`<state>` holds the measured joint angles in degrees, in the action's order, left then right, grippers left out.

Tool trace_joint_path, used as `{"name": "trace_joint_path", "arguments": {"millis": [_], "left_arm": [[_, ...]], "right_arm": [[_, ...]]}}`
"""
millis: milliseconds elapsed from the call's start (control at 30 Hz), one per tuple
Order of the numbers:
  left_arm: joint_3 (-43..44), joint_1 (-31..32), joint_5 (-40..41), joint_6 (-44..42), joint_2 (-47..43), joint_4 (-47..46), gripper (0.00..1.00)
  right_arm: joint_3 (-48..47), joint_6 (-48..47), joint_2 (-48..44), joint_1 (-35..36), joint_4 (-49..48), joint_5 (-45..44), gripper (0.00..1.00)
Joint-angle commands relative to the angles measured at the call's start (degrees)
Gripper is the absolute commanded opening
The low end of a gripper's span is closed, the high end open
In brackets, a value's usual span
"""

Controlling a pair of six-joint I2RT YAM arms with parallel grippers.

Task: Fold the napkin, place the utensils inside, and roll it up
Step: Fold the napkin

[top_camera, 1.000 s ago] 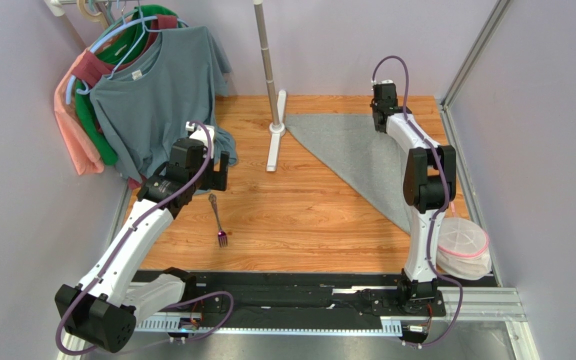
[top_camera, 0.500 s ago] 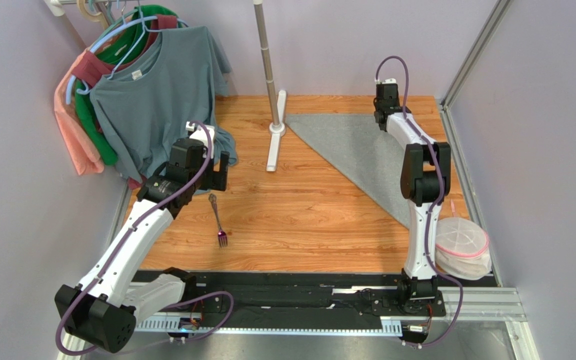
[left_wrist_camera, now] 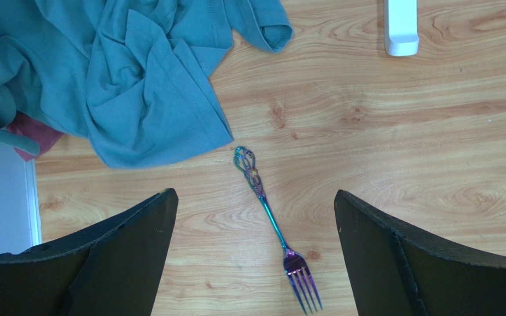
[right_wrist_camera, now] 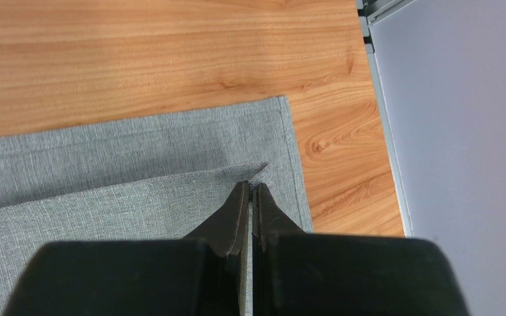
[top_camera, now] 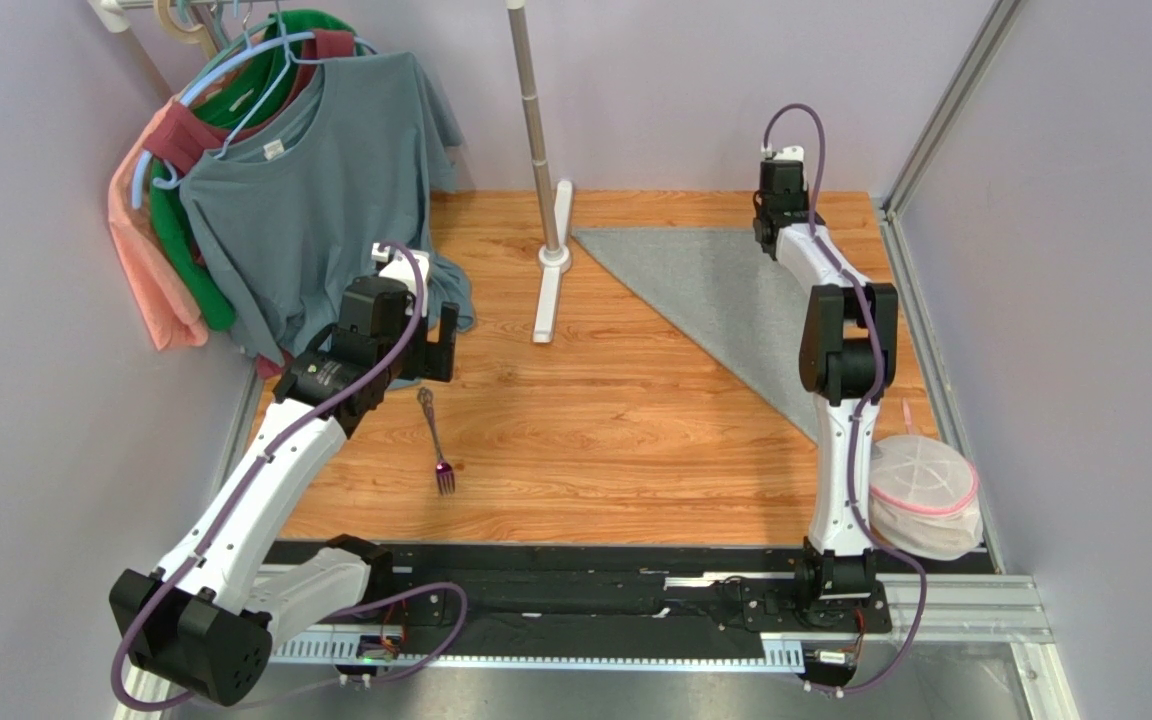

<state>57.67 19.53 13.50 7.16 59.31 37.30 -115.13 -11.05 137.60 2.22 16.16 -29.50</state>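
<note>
The grey napkin (top_camera: 702,300) lies at the far right of the wooden table, folded into a triangle. My right gripper (top_camera: 772,228) is at its far right corner. In the right wrist view the right gripper (right_wrist_camera: 252,186) is shut on the upper layer's corner of the napkin (right_wrist_camera: 137,197), just short of the lower layer's corner. The slim iridescent fork (top_camera: 437,440) lies on bare wood at the left, tines toward me. My left gripper (top_camera: 440,338) hovers over it, open. The fork (left_wrist_camera: 272,220) shows between the wide-apart fingers of the left gripper (left_wrist_camera: 252,197), untouched.
T-shirts on hangers (top_camera: 297,180) hang at the far left, and the blue-grey one's hem (left_wrist_camera: 137,79) drapes onto the table near the fork. A rack pole (top_camera: 537,135) with a white foot (top_camera: 552,285) stands mid-back. A pink-rimmed mesh bowl (top_camera: 923,488) sits near right.
My right gripper has carried the napkin's corner farther back and right, toward the far right corner, so the fold has tightened. The left arm and the fork have not moved.
</note>
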Motion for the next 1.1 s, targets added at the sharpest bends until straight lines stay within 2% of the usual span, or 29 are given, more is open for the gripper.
{"name": "trace_joint_path", "arguments": {"millis": [0,667,1067], "left_arm": [[-0.4,0.2,0.6,-1.1,-0.4,-1.9,0.98],[-0.3,0.2,0.3,-1.1,0.0,-2.0,0.98],[-0.3,0.2,0.1,-1.2,-0.1,-2.0,0.98]], "right_arm": [[-4.8,-0.7,1.8,-1.1,-4.0,-1.9,0.00],[-14.8,1.3,8.5,-4.2,-1.3,-1.4,0.00],[-18.9,-0.6,10.9,-4.2,1.2,3.0,0.00]]}}
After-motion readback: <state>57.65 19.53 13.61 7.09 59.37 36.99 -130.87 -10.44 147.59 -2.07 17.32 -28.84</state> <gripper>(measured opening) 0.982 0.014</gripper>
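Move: The right hand already grips the napkin's folded-over corner a few centimetres above the cloth. The napkin's far right corner, still showing in the bottom layer, lies about 7 cm ahead of it, 4 cm to its right and 3 cm below. The triangle's left tip is some 36 cm to the hand's left and 6 cm farther out; the table's far edge is about 13 cm straight ahead. From the idle left hand, the far right corner lies roughly 35 cm ahead, 56 cm right and 16 cm below. Rightward and forward in about equal parts, the right hand draws the pinched corner some 6 cm across the bottom layer towards the napkin's far right corner, dipping about a centimetre midway and coming back to its starting height. The fingers stay shut on the cloth while the wrist turns about 5 degrees clockwise and tips up about as much. ##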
